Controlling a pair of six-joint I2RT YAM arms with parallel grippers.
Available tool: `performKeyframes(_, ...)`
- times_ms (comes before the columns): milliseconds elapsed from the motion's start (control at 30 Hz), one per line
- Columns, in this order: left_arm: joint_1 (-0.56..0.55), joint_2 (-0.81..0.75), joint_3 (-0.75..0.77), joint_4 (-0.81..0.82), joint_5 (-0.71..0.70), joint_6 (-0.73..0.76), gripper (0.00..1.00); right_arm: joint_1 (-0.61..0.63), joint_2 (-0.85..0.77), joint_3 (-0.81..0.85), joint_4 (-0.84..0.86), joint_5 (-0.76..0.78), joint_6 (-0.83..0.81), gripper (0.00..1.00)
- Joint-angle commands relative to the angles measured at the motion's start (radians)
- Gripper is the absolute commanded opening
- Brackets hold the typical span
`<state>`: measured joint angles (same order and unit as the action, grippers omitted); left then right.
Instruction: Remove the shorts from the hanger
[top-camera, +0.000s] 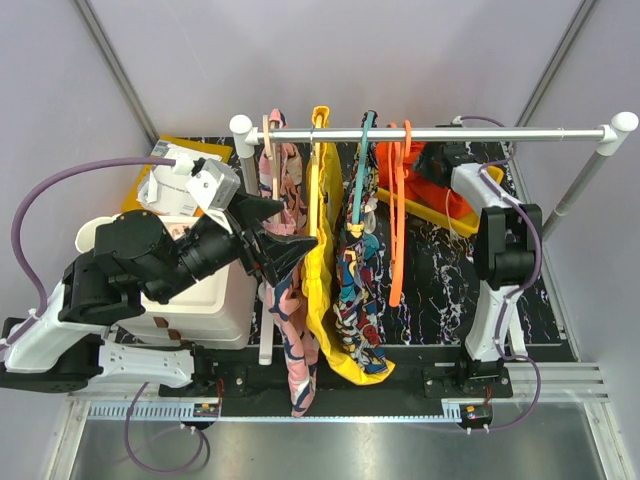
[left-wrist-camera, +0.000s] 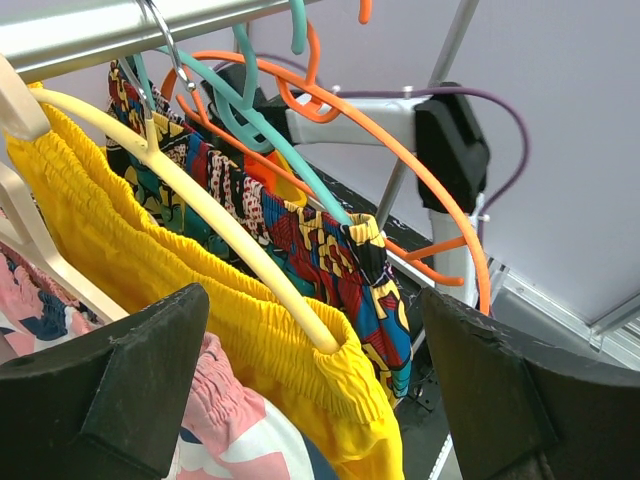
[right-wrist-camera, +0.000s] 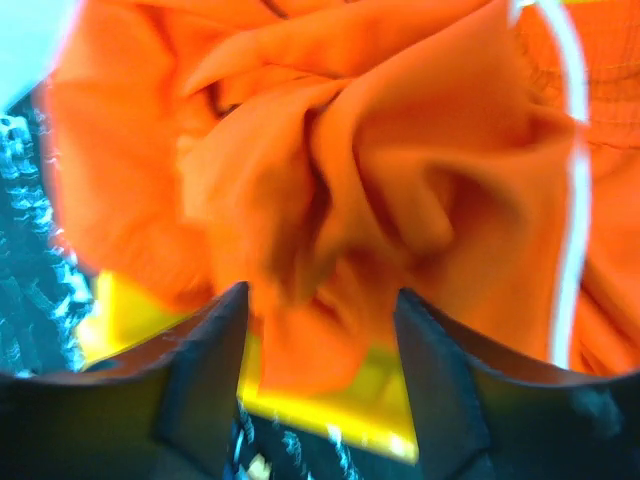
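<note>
The orange-red shorts (top-camera: 425, 185) lie crumpled at the back right, off the hanger, on something yellow (right-wrist-camera: 330, 400). In the right wrist view the shorts (right-wrist-camera: 330, 170) fill the blurred frame, with the pale drawstring (right-wrist-camera: 575, 200) at the right. My right gripper (right-wrist-camera: 320, 300) is open just above the heap, a fold of fabric lying loose between its fingers. In the top view it (top-camera: 440, 158) is behind the rail. The slim orange hanger (top-camera: 397, 230) hangs bare on the rail, and also shows in the left wrist view (left-wrist-camera: 440, 190). My left gripper (left-wrist-camera: 312, 300) is open by the yellow garment, holding nothing.
The metal rail (top-camera: 430, 133) carries a yellow garment (top-camera: 322, 260) on a pale hanger, a multicoloured garment (top-camera: 355, 290) on a teal hanger (top-camera: 362, 160) and a pink patterned one (top-camera: 290, 330). A white bin (top-camera: 200, 295) stands at the left. A black marbled mat (top-camera: 430, 290) covers the table.
</note>
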<state>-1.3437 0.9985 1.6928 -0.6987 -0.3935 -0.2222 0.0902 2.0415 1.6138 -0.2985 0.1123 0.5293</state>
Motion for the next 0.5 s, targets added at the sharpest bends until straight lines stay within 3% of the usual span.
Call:
performKeyframes(0,-0.005,0.006,0.001,0.041,0.018,-0.002,0.91,-0.004,-0.193,-0.077,-0.05,-0.003,0.026,0.71)
performKeyframes(100,-0.005,0.012,0.002,0.045,0.033,0.0,0.91,-0.004,-0.27,-0.155,-0.071,-0.01,0.054,0.81)
performKeyframes(333,-0.005,-0.001,-0.016,0.051,0.048,0.006,0.91,0.008,-0.429,-0.383,-0.067,-0.14,0.136,0.84)
performKeyframes(467,-0.005,-0.04,-0.044,0.047,0.039,0.006,0.92,0.081,-0.597,-0.553,-0.034,-0.174,0.123,0.86)
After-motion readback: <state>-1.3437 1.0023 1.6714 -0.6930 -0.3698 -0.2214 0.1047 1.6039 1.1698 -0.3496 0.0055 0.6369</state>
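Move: Just under the right hand lie the orange shorts, about 3 cm ahead and 7 cm below, in the yellow tray, whose middle is some 1 cm ahead, 3 cm right and 9 cm down. The emptied orange hanger hangs roughly 31 cm back, 15 cm left and 37 cm up; the patterned shorts are 31 cm back, 22 cm left, 28 cm up. From the left hand the orange shorts lie about 45 cm ahead, 31 cm right, 46 cm below. Backing away from the orange shorts, the right hand draws about 12 cm towards its base, over the tray's near rim and out above the dark table top. It rises some 6 cm on the way, then sinks about 4 cm again; the already parted fingers spread wider and the wrist tilts slightly, its left side rising. ##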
